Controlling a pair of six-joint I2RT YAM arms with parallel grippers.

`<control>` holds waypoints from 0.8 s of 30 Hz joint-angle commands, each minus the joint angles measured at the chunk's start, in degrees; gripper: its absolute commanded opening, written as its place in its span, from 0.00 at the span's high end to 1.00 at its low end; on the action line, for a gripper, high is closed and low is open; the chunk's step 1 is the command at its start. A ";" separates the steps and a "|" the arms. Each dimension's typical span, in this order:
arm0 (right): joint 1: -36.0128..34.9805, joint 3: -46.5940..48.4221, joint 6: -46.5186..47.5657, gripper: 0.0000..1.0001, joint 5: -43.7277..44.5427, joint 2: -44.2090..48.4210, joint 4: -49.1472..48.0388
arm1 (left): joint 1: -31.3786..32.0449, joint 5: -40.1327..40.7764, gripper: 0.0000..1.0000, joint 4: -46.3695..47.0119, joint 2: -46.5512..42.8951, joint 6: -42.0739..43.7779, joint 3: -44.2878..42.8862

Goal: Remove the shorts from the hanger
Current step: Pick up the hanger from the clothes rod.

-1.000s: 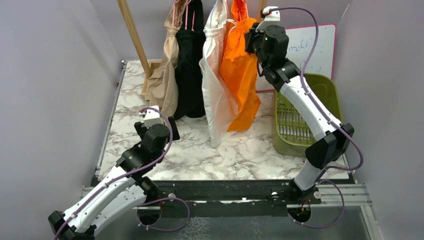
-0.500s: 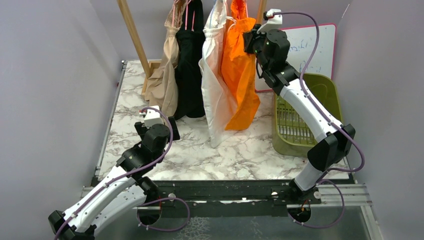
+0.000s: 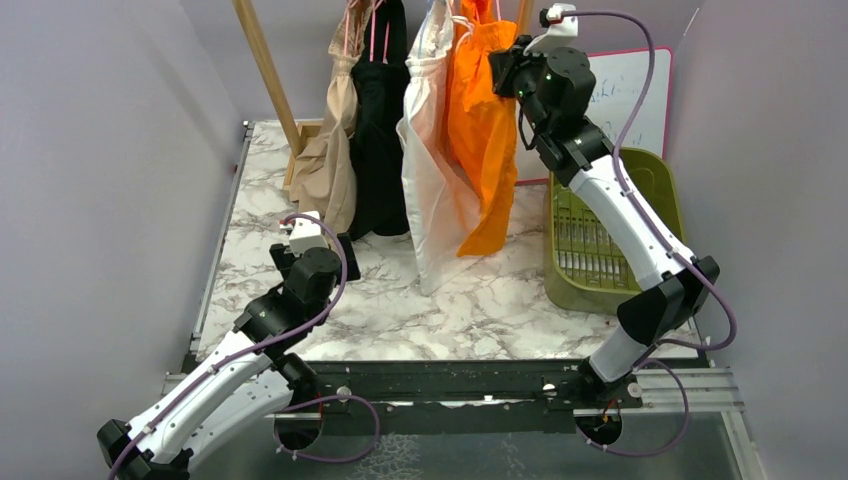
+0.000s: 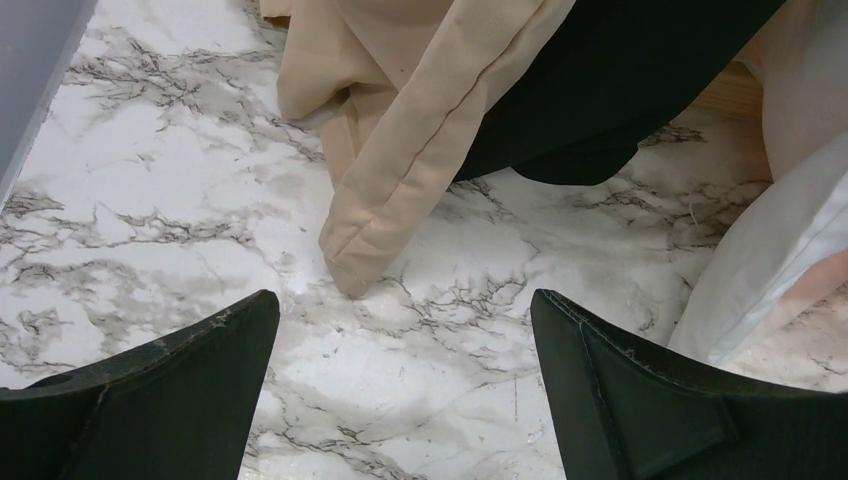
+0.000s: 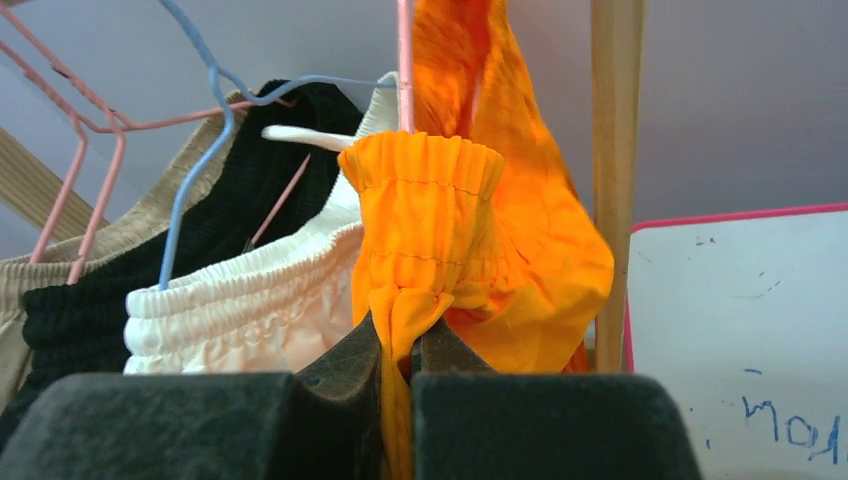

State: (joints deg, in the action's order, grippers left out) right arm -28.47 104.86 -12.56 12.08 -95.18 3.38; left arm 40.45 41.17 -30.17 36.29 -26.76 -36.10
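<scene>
Several shorts hang in a row at the back of the table: tan, black, cream-white and orange shorts. The orange shorts hang from a pink hanger. My right gripper is shut on a fold of orange fabric just under the gathered waistband. In the top view the right gripper sits high against the orange shorts. My left gripper is open over bare marble, its fingers wide apart, with the tan hem just ahead. The left gripper rests low at front left.
A wooden rack post leans at the back left, another post stands right of the orange shorts. A green basket sits at the right. A whiteboard leans on the back wall. Grey walls close both sides.
My right gripper has risen and shifted slightly right, lifting the orange shorts' waistband with it. The orange fabric now hangs straighter. The left arm has not moved.
</scene>
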 commanded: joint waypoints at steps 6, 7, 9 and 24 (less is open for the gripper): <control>-0.45 2.26 -1.79 0.99 -1.02 7.28 -5.20 | -0.44 -0.36 0.01 -0.40 -0.68 0.16 -1.59; -0.43 2.11 -2.19 0.99 -0.48 8.02 -4.03 | -0.42 -0.38 0.01 -0.39 -0.68 0.21 -1.61; -0.45 1.06 -2.85 0.99 0.76 9.64 -1.50 | -0.40 -0.39 0.01 -0.49 -0.66 0.22 -1.69; -0.41 -24.36 -7.91 0.99 -9.56 33.77 15.62 | -0.45 1.16 0.01 -0.41 -0.67 -0.35 -1.99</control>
State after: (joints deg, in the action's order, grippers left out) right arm -28.56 84.66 -18.46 9.06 -68.03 14.98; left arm 40.23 41.21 -30.17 35.57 -26.89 -36.10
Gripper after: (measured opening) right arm 0.050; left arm 0.989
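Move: The right hand, high over the table, already pinches the orange shorts; their pink hanger rises from the waistband, its middle roughly 10 cm above the fingers and 4 cm ahead. The white shorts' waistband hangs about 11 cm to the left and 3 cm ahead, level in height, and the rack's right post stands some 12 cm ahead, 5 cm right. The green basket lies about 17 cm back, 27 cm right and 40 cm below. From the left hand the hanger is some 28 cm ahead, 30 cm right and 38 cm up. Keeping its shut fingers pinched on the orange shorts, the right hand first lifts them about 4 cm with their pink hanger while starting to draw back. It then pulls back towards the base with growing speed, roughly 13 cm in all and about 5 cm to the right, away from the rack and the white shorts and nearer the green basket, sinking some 5 cm from the top of its rise as the wrist goes from a slight upward tilt to tipping gently down. ##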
